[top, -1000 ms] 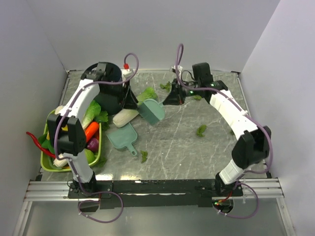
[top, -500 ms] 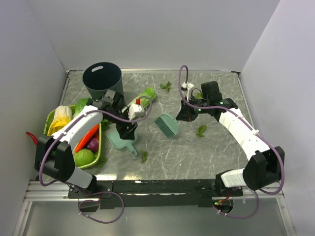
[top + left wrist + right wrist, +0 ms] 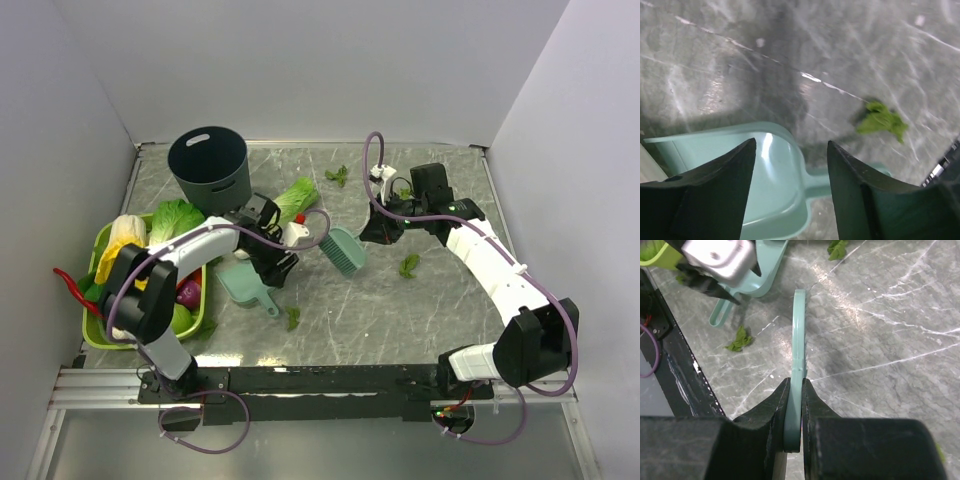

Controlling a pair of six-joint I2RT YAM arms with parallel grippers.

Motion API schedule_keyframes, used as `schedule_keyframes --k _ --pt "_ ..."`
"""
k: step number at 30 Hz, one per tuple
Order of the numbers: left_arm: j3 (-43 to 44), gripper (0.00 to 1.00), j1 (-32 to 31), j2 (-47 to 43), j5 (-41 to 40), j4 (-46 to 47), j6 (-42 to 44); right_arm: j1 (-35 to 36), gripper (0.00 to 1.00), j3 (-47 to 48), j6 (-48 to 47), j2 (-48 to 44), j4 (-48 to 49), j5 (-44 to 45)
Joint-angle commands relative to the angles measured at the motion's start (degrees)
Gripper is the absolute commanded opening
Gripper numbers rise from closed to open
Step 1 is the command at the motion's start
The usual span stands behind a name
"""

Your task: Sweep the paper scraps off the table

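The marble table [image 3: 400,320] carries scattered paper scraps: one [image 3: 293,318] by the front, one [image 3: 409,266] to the right, one [image 3: 338,176] at the back. My right gripper [image 3: 375,228] is shut on the handle of the teal brush [image 3: 345,250], which hangs just above the table; the right wrist view shows the handle [image 3: 798,365] pinched between the jaws [image 3: 796,382]. Hovering over the teal dustpan [image 3: 248,285] is my left gripper [image 3: 272,262], open. In the left wrist view its fingertips [image 3: 791,145] straddle the pan's neck [image 3: 770,185] without touching, and a scrap [image 3: 882,120] lies beyond.
A dark bin [image 3: 210,165] stands at the back left. The lime-green tray [image 3: 100,300] of vegetables sits at the left edge, and a pale cabbage [image 3: 295,200] lies between bin and brush. In the right wrist view, the left gripper [image 3: 720,260] is near the dustpan [image 3: 760,270].
My left arm swung from the bin down to the dustpan and its jaws narrowed a little. The right arm carried the brush from the back toward the table's middle.
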Motion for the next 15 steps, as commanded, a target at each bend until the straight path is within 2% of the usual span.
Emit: schedule_keyframes --k 1,11,15 --pt "0.03 0.59 -0.76 2.02 -5.59 5.59 -6.71 -0.58 0.00 0.94 -0.32 -0.85 2.22 0.21" --pt "1.60 0.44 -1.02 5.63 -5.60 3.31 -10.23 -0.75 0.00 0.32 -1.99 -1.03 1.61 0.30" --pt "1.87 0.33 -1.02 5.37 -5.07 1.56 -10.23 -0.93 0.00 1.29 -2.61 -0.68 1.17 0.92"
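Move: The teal dustpan's middle lies about 6 cm left of the open left hand, nearly level with it (1 cm farther out) and some 5 cm below; the pan's near right shoulder, where its handle starts, is closer. A green scrap sits about 6 cm back and 3 cm right of that hand, and the long cabbage some 18 cm ahead and 1 cm left. From the right hand, which keeps the brush, the dustpan is roughly 25 cm left, 2 cm back and 20 cm below. Coming to straddle the dustpan's raised edge beside the handle, the left hand's fingers seem to touch it by the end. The hand sinks about 3 cm towards the pan, easing forward barely a centimetre, and turns some 10 degrees counter-clockwise while the fingers go from well open to under half open, not yet pinching. ##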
